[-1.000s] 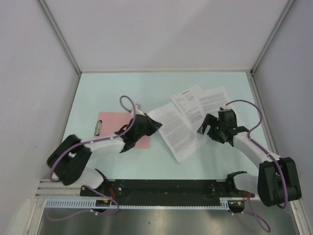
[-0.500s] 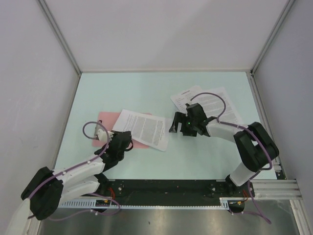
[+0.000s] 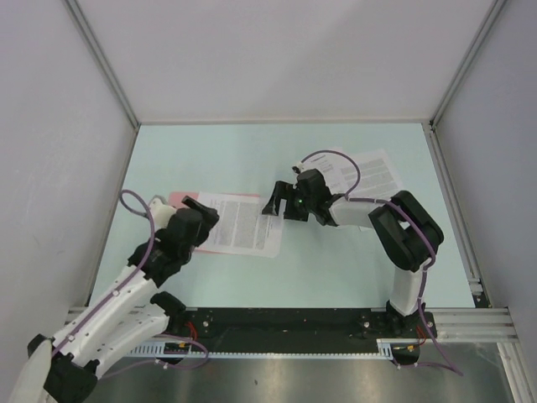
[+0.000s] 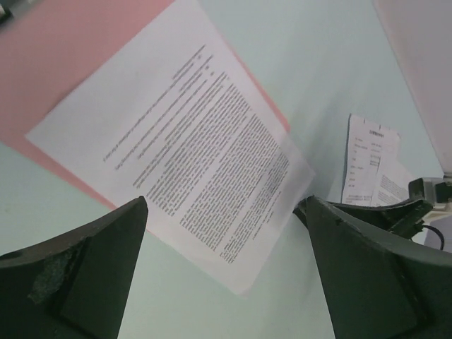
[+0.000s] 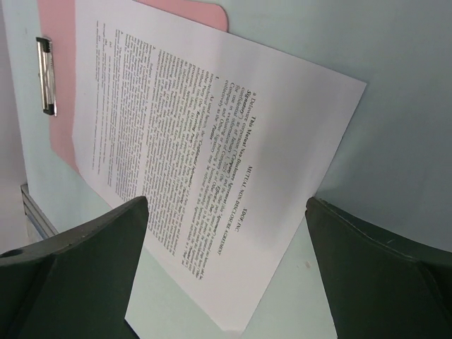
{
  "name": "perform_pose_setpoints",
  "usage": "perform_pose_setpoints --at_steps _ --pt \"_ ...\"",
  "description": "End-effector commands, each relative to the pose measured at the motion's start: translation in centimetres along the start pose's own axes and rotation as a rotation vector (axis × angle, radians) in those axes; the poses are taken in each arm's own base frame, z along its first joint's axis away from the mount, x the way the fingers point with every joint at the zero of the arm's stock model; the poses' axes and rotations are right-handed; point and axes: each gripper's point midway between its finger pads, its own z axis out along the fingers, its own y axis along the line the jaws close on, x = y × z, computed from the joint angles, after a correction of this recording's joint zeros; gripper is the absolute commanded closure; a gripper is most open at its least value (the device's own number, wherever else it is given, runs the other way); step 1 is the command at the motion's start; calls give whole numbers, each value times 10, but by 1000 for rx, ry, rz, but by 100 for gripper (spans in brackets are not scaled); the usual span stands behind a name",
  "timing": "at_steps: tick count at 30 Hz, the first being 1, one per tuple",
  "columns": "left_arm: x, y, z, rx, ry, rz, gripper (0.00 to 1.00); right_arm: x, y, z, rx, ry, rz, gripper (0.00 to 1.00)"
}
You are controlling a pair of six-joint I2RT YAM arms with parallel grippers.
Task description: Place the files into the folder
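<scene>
One of the files, a white printed sheet (image 3: 241, 224), lies flat across the pink folder (image 3: 177, 200), overhanging its right side. My left gripper (image 3: 204, 211) hovers open over the sheet's left end with nothing between its fingers. From the right, my open right gripper (image 3: 276, 201) faces the sheet's right edge. The left wrist view shows the sheet (image 4: 198, 141) on the folder (image 4: 56, 63), with the left gripper (image 4: 224, 205) open above it. In the right wrist view the sheet (image 5: 212, 134) covers most of the folder (image 5: 60, 28) ahead of the open right gripper (image 5: 226, 205). More files (image 3: 362, 172) lie at the back right.
The folder's metal clip (image 5: 46, 74) sits at its left short edge, uncovered by the sheet. White enclosure walls (image 3: 67, 168) surround the pale green table (image 3: 252, 151) on three sides. A black rail (image 3: 285, 323) with the arm bases runs along the near edge.
My left gripper carried the sheet left onto the folder, then opened and let it go. My right arm reached left, from the back-right files to the sheet's right edge, staying open.
</scene>
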Motion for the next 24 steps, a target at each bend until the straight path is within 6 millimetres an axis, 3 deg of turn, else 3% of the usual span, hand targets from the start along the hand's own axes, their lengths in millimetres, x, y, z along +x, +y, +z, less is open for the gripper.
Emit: perform_pose_setpoints --at_steps 1,3,4,5,10,11,14,15,19,24 --pt "-45 13 -22 -92 -34 328 0 29 -20 22 59 87 29 0" --pt "-60 -1 -17 -33 -48 442 0 26 -17 25 57 79 38 0" --pt "-77 3 -11 -65 -75 430 0 26 -17 26 60 79 42 0" --pt "-81 1 1 -69 -57 494 0 24 -16 25 61 73 45 0" --pt "-108 34 55 -265 -17 650 1 19 -8 26 36 61 47 0" --pt "-115 31 59 -280 9 698 5 20 -5 27 26 63 47 0" --pt "-120 40 90 -307 64 840 11 25 0 30 24 74 49 0" --pt "-119 57 102 -355 120 835 12 27 0 30 29 75 48 0" --pt "-119 75 122 -341 219 821 12 29 -3 22 69 80 22 0" --pt "-128 82 140 -332 254 881 23 29 -17 10 124 101 -25 0"
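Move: The folder's metal clip lies about 9 cm ahead of the open left hand, 15 cm to its left and 13 cm below. From that hand, the folder's middle is some 8 cm ahead and 2 cm left, the top sheet's middle 8 cm ahead and 7 cm right. The right hand is at this sheet's right edge, its middle some 13 cm left and 3 cm back, the folder's middle 21 cm left and 3 cm back. Leftward and forward in an arc, the left hand swings some 16 cm left, first rising about 5 cm and then sinking steeply towards the folder's clip, tipping its fingers farther down, rolling left side up and narrowing them slightly, without touching the clip. The right hand, fingers wide open, keeps against the sheet's right edge and pushes the sheet about 3 cm left over the folder. ##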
